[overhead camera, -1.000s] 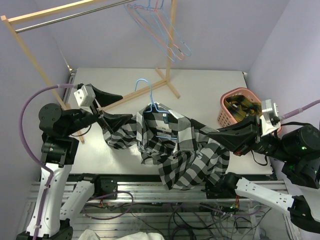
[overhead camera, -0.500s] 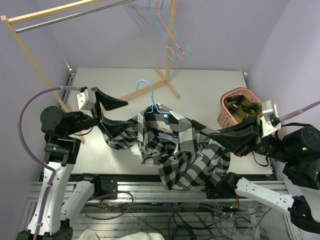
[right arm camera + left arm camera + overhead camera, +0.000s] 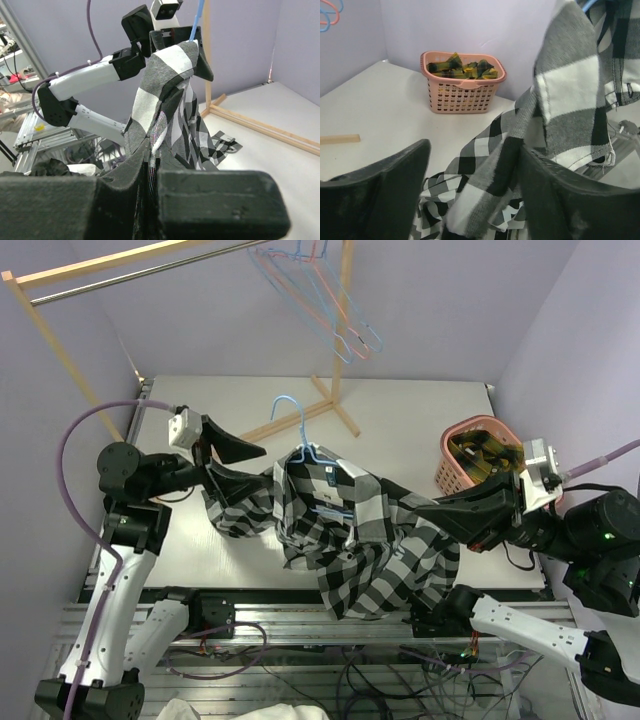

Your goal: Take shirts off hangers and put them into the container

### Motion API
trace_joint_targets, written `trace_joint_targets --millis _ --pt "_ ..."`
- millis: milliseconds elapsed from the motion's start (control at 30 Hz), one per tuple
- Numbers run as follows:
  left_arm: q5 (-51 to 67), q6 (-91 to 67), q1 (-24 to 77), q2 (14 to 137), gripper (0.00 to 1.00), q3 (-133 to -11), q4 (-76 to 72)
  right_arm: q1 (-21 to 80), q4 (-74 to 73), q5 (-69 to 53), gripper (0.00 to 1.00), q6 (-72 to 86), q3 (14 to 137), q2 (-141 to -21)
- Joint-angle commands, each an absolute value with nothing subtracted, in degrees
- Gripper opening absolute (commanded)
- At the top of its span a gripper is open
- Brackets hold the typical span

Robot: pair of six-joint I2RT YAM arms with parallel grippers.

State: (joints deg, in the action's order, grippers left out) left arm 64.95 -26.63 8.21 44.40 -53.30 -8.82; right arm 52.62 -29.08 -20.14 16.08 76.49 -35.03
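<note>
The black-and-white checked shirt [image 3: 345, 540] hangs on a light blue hanger [image 3: 290, 410] over the table's near middle, its lower part spilling past the front edge. My left gripper [image 3: 262, 464] is open at the shirt's left side. In the left wrist view a sleeve fold [image 3: 555, 100] drapes between the fingers [image 3: 385, 195] and lies against the right one. My right gripper [image 3: 422, 508] is shut on the shirt's right side, with fabric [image 3: 165, 95] pinched in its jaws [image 3: 154, 150]. The pink container [image 3: 478, 423] stands at the right, apart from both grippers.
A wooden rack [image 3: 100, 265] stands at the back left, its foot [image 3: 335, 405] running across the table behind the shirt. Pink and blue spare hangers [image 3: 330, 300] hang from its rail. The container [image 3: 462, 82] holds dark and yellow clothing. Walls close in on three sides.
My left gripper has moved right, closer in on the shirt's left sleeve, and its jaws have narrowed slightly. The right gripper and its hold on the shirt have not moved.
</note>
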Motion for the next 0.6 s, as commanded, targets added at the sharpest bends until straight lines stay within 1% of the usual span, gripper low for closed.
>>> trace_joint_targets --millis 0,33,67,100,133,200,233,267,300,333,367,467,533,567 --pt "67.50 -26.68 9.12 44.37 0.63 -53.36 -11.07 52.83 -22.99 -20.20 0.00 16.54 77.08 -36.36" --pt "66.66 -23.97 9.18 44.26 0.47 -54.44 -7.57 52.87 -23.25 -19.40 0.00 16.40 77.22 -36.71" --pt "65.18 -20.57 9.22 44.28 0.26 -55.63 -3.24 52.83 -23.73 -18.29 0.00 16.31 77.45 -37.11" --pt "63.25 -17.46 9.23 44.24 0.10 -57.11 1.43 52.87 -24.93 -16.39 0.00 16.13 77.74 -37.41" --pt "60.86 -14.51 9.23 44.31 0.07 -58.53 5.65 52.83 -26.22 -13.91 0.00 15.95 78.12 -37.82" --pt "56.35 -11.06 9.23 44.45 0.07 -60.71 12.18 52.82 -29.33 -7.57 0.00 15.78 78.90 -38.65" --pt "54.11 -9.00 9.23 44.51 0.07 -61.89 15.31 52.84 -31.14 -3.97 0.03 15.93 79.25 -39.12" --pt "51.87 -7.11 9.23 44.48 0.07 -62.93 18.54 52.83 -33.00 0.27 0.12 16.10 79.54 -39.64" --pt "48.79 -5.39 9.23 44.32 0.07 -63.84 21.57 52.82 -34.97 4.45 0.24 16.31 79.80 -40.50" --pt "45.56 -4.19 9.23 43.97 0.07 -64.49 24.15 52.82 -36.70 8.08 0.31 16.45 80.07 -41.14" --pt "42.36 -3.38 9.23 43.31 0.07 -64.81 25.76 52.82 -38.29 11.38 0.35 16.60 80.40 -41.86" --pt "32.65 -2.36 9.23 40.99 0.07 -64.90 28.86 52.83 -42.32 17.82 0.37 16.37 82.48 -44.58" --pt "29.13 -1.80 9.23 39.73 0.07 -65.19 30.27 52.86 -44.01 21.02 0.37 16.10 84.64 -46.40" --pt "28.94 -1.69 9.23 39.53 0.07 -65.10 30.43 52.83 -44.42 21.92 0.41 15.90 85.73 -47.20"
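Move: The shirt's left shoulder lies between the left hand's open fingers, its middle about 1 cm to their right and at their height. The hanger's neck is roughly 9 cm to the right of the left hand, 1 cm back and 6 cm above. From the right hand, which already holds the shirt's other side, that neck lies some 22 cm to the left, 11 cm ahead and about 2 cm lower. The shirt's left shoulder is pinched as the left fingers close on it; the left hand then draws it about 4 cm left and a little forward, turning counter-clockwise and easing down. The right hand carries its side of the shirt some 11 cm forward and a little down, swings about 30 degrees clockwise, and partly opens its fingers around the cloth on the way. ##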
